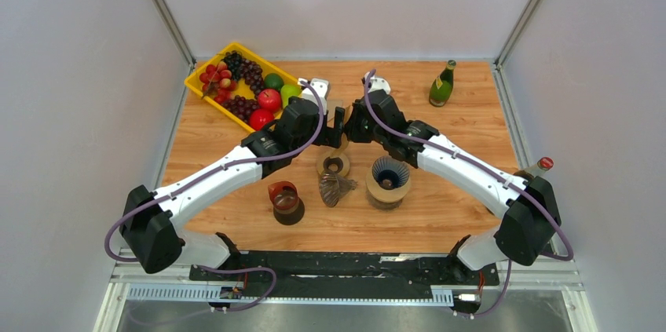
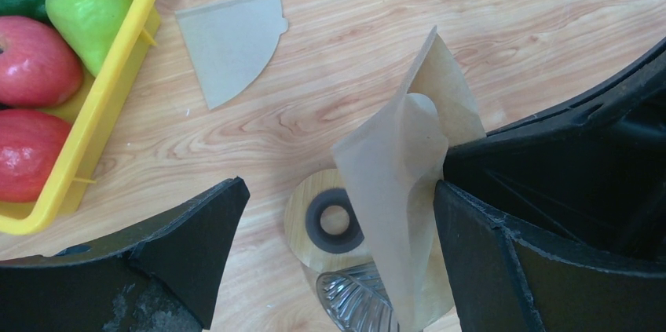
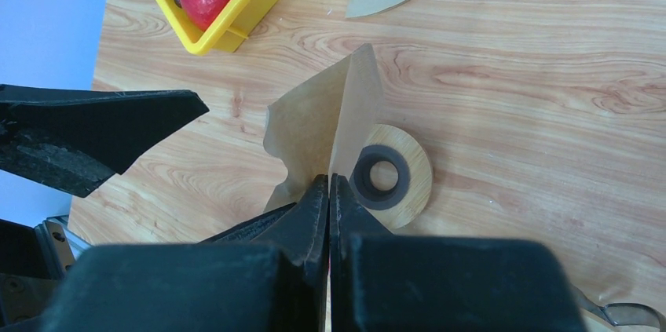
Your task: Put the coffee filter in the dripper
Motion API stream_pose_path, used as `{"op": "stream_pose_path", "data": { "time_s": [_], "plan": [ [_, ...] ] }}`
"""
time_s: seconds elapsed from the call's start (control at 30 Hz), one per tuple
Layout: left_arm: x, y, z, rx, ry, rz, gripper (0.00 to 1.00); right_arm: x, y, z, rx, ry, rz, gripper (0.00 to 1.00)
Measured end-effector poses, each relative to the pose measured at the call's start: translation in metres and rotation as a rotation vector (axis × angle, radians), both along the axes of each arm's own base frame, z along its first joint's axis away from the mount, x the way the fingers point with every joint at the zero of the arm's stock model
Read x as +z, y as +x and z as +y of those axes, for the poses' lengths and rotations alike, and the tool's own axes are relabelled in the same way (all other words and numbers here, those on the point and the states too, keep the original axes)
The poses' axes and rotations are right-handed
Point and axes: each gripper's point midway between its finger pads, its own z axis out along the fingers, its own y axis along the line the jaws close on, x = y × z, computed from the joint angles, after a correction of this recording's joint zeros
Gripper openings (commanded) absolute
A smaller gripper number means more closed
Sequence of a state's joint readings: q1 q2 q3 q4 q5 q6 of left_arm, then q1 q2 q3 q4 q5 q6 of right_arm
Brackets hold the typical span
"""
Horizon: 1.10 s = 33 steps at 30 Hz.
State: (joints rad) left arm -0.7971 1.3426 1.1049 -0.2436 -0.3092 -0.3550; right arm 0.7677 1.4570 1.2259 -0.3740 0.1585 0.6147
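Observation:
My right gripper (image 3: 329, 179) is shut on a brown paper coffee filter (image 3: 322, 124), holding it upright above the table. The same filter (image 2: 400, 191) hangs between the wide-open jaws of my left gripper (image 2: 338, 187), close against its right finger (image 2: 487, 261). From above, both grippers meet at mid-table (image 1: 344, 124). A dark ribbed dripper (image 1: 389, 179) stands on a wooden base, nearer than the grippers and to their right. Below the held filter are a wooden ring (image 2: 330, 218) with a dark centre and a clear ribbed glass cone (image 2: 357, 297) on its side.
A second filter (image 2: 232, 41) lies flat beside the yellow fruit tray (image 1: 206, 90) at the back left. A brown cup (image 1: 284, 197) stands front left. A green bottle (image 1: 442, 85) is at the back right, and a red-capped bottle (image 1: 542, 166) at the right edge.

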Motion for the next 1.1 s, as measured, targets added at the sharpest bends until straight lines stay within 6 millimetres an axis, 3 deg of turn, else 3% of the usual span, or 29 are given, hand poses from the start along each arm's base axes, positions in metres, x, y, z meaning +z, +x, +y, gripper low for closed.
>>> {"op": "stream_pose_path", "data": {
  "time_s": [0.43, 0.8, 0.93, 1.1],
  "plan": [
    [0.013, 0.012, 0.010, 0.127, -0.033, -0.013, 1.00, -0.002, -0.004, 0.001, 0.018, -0.027, -0.007, 0.00],
    [-0.005, 0.015, 0.001, 0.111, -0.008, 0.028, 0.98, -0.003, -0.005, 0.001, 0.032, -0.041, -0.014, 0.00],
    [-0.004, 0.016, 0.000, 0.109, -0.009, 0.028, 0.85, -0.003, -0.005, 0.001, 0.034, -0.045, -0.016, 0.00],
    [-0.007, 0.015, 0.001, 0.111, -0.002, 0.038, 0.60, -0.003, -0.004, -0.001, 0.030, -0.057, -0.026, 0.00]
  ]
}}
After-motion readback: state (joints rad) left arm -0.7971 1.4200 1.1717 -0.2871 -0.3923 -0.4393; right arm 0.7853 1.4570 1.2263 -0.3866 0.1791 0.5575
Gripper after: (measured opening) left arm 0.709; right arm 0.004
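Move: Just to the right of the open left fingers, about 3 cm off and level with them, hangs the coffee filter, still pinched by the right hand. The wooden ring on the table lies some 5 cm back of the left hand and 18 cm below; the spare flat filter is about 10 cm ahead, 2 cm left and 18 cm below. From the right hand the dripper is roughly 12 cm back, 9 cm right and 9 cm lower. Easing forward some 1.5 cm, the left hand first lifts about 1 cm while turning roughly 5 degrees counter-clockwise, then sinks about 2 cm, bringing its right finger to the filter's open mouth, and there starts closing, by under a third of its range. The right hand stays put with its fingers shut on the paper. ##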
